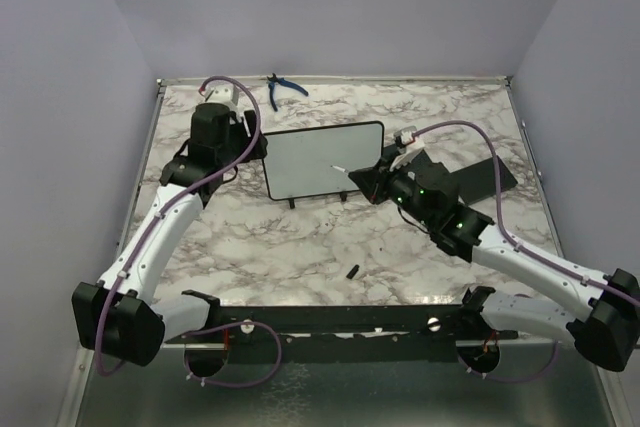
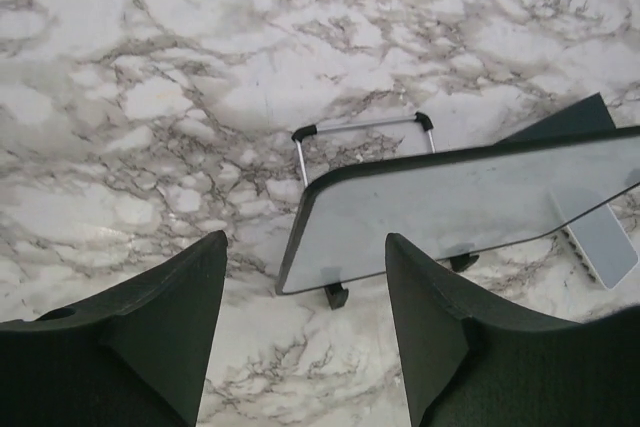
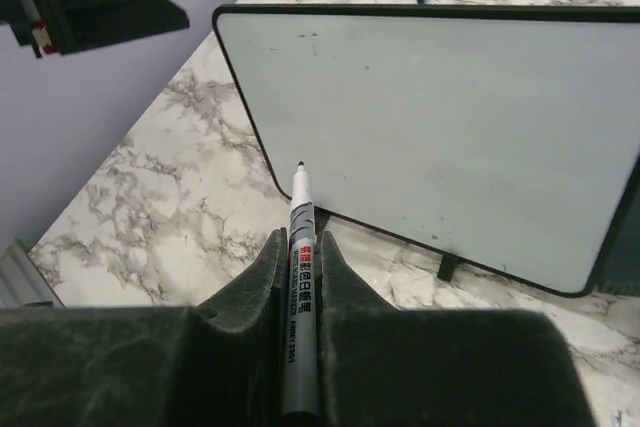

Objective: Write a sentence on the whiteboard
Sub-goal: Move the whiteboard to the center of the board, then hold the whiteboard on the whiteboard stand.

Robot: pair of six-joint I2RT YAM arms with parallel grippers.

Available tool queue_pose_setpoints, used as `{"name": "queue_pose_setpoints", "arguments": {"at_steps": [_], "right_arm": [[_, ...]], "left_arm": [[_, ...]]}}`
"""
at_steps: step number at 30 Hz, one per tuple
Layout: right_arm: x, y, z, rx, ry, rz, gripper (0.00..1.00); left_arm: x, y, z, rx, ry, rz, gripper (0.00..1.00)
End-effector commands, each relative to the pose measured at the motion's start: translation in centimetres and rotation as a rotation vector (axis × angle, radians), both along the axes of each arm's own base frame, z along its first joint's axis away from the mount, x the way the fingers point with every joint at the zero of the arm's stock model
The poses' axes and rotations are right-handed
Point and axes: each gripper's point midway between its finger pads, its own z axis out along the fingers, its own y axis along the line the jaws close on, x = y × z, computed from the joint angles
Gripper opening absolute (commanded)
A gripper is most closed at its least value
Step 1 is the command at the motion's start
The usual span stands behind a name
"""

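Note:
The whiteboard [image 1: 325, 160] stands tilted on small black feet mid-table, its face blank; no sentence shows on it. My right gripper [image 1: 368, 179] hovers in front of the board's right lower edge, shut on a grey marker [image 3: 300, 277]. The marker's uncapped tip points at the board [image 3: 440, 127] near its lower corner, still well away from the face. My left gripper [image 1: 250, 147] hovers by the board's left end. In the left wrist view this gripper [image 2: 306, 239] is open and empty, with the board's corner [image 2: 330, 247] beyond its fingers.
Blue pliers [image 1: 285, 87] lie at the back edge. A flat black pad [image 1: 490, 177] lies right of the board, under my right arm. A small black cap [image 1: 352, 270] rests on the marble near the front. A wire stand [image 2: 365, 127] props the board from behind.

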Motion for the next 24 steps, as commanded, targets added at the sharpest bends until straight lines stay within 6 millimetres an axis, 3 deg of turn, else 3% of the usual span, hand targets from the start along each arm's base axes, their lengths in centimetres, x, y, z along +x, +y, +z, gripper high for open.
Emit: {"name": "queue_pose_setpoints", "arguments": {"at_steps": [1, 5, 10, 17, 24], "right_arm": [[1.0, 2.6, 3.0, 0.018, -0.098, -0.015, 0.0], [1.8, 5.5, 3.1, 0.018, -0.114, -0.003, 0.0], [3.4, 9.1, 3.0, 0.02, -0.125, 0.029, 0.0], [5.3, 13.2, 2.7, 0.015, -0.129, 0.084, 0.0], [6.0, 15.2, 1.6, -0.016, -0.123, 0.124, 0.0]], "left_arm": [[2.4, 0.4, 2.8, -0.07, -0.081, -0.085, 0.66], [4.2, 0.4, 4.1, -0.163, -0.174, -0.088, 0.66], [5.5, 0.9, 3.4, -0.194, -0.197, -0.092, 0.66], [4.9, 0.6, 2.1, -0.198, -0.166, -0.127, 0.65], [4.9, -0.1, 1.1, -0.239, -0.132, -0.141, 0.59]]}}
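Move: Standing propped up facing the arms, the whiteboard has its middle about 10 cm ahead of the right hand, 6 cm to its left and 14 cm below; that hand already holds the marker. On the table, the black box lies some 19 cm ahead and 15 cm right of this hand, the white notepad roughly 9 cm ahead and 18 cm right. From the open left hand, the board's middle is level with it, about 16 cm right and 12 cm below. Sweeping left by about 14 cm and then also forward by some 6 cm, at nearly constant height, the right hand carries the marker across the whiteboard's face, its tip heading for the upper left corner and the left gripper. The empty left hand eases forward about 5 cm, rises a little and sinks partway back, rolling its left side down and tilting up some 10 degrees, fingers still open. ##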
